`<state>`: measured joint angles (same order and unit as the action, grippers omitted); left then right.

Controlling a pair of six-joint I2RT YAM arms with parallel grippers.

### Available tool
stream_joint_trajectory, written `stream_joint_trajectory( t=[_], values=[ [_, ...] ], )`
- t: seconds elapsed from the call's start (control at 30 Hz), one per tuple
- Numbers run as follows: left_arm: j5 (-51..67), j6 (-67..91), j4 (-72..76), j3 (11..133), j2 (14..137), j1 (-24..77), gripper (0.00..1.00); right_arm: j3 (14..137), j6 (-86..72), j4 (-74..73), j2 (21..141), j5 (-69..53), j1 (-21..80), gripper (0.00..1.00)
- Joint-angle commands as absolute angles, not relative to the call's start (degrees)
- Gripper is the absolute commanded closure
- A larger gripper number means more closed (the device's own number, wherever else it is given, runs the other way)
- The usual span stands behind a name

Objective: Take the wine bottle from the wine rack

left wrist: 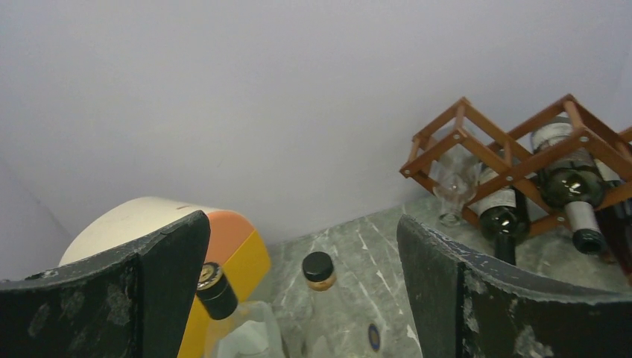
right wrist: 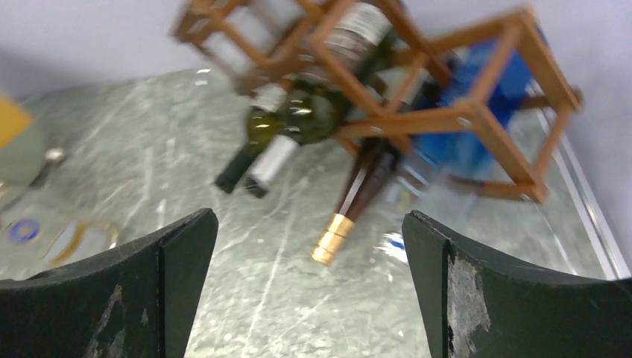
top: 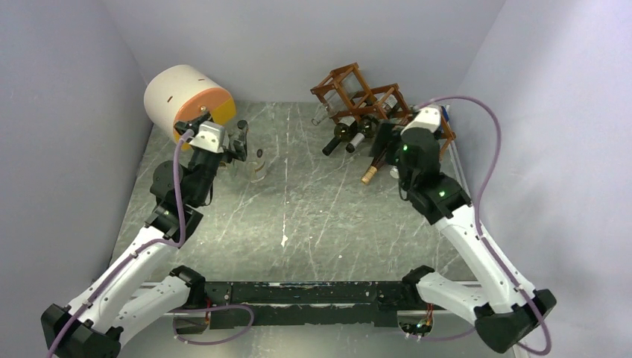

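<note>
The reddish-brown wine rack (top: 358, 91) stands at the back right of the table, also in the right wrist view (right wrist: 440, 119) and the left wrist view (left wrist: 522, 153). Two dark green wine bottles (right wrist: 298, 123) lie in it with their necks pointing out. A brown wine bottle with a gold cap (right wrist: 346, 216) pokes out of a lower cubby (top: 370, 173). My right gripper (top: 387, 148) hovers just in front of the rack, open (right wrist: 309, 298) and empty, the gold cap ahead between its fingers. My left gripper (top: 242, 145) is open (left wrist: 302, 298) at the back left, far from the rack.
A white-and-orange cylinder (top: 186, 97) lies at the back left. Two clear bottles with black caps (left wrist: 318, 266) stand under the left gripper. A clear glass (left wrist: 454, 183) bottle lies in the rack's left end. Something blue (right wrist: 477, 130) sits behind the rack. Walls close in on three sides.
</note>
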<state>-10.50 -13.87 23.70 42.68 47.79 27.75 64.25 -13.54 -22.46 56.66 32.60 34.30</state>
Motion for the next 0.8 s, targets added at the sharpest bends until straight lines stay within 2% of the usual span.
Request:
stream_joint_trajectory(
  t=[0.0, 0.13, 0.3, 0.5, 0.77],
  values=[
    [-11.5, -17.1, 24.4, 44.1, 47.5, 31.5, 0.01, 63.2, -28.8, -29.8, 59.5, 22.1, 19.3, 0.0],
    [-11.2, -17.7, 24.1, 44.2, 47.6, 33.0, 0.01, 63.3, -33.4, -31.3, 64.8, 14.5, 8.8, 0.0],
    [-10.2, -17.4, 23.6, 44.5, 48.1, 33.0, 0.01, 58.8, -36.3, -26.4, 67.0, 6.0, -0.2, 0.0],
    [-10.5, -17.9, 23.8, 44.3, 48.6, 33.1, 0.01, 49.7, -42.0, -15.6, 66.6, 1.9, -5.2, 0.0],
    [-9.9, -18.1, 23.5, 44.5, 49.7, 33.1, 0.01, 41.6, -44.7, 1.7, 68.4, -2.1, -6.1, 0.01]
  ],
)
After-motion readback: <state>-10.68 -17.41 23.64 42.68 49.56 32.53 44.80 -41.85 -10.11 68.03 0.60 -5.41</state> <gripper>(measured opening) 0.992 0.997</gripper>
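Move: The blue bottle in the rack's right end lies about 10 cm ahead of the right hand, 12 to its right and some 23 below. The brown bottle with the gold top is roughly 7 ahead, straight in line and 27 below; the silver-necked green bottle is some 12 ahead, 5 left and 22 below. From the left hand, the blue bottle is about 9 ahead, 65 right and 29 below. The open right hand sinks some 17 cm and swings right towards the blue bottle, rolling left side up. ##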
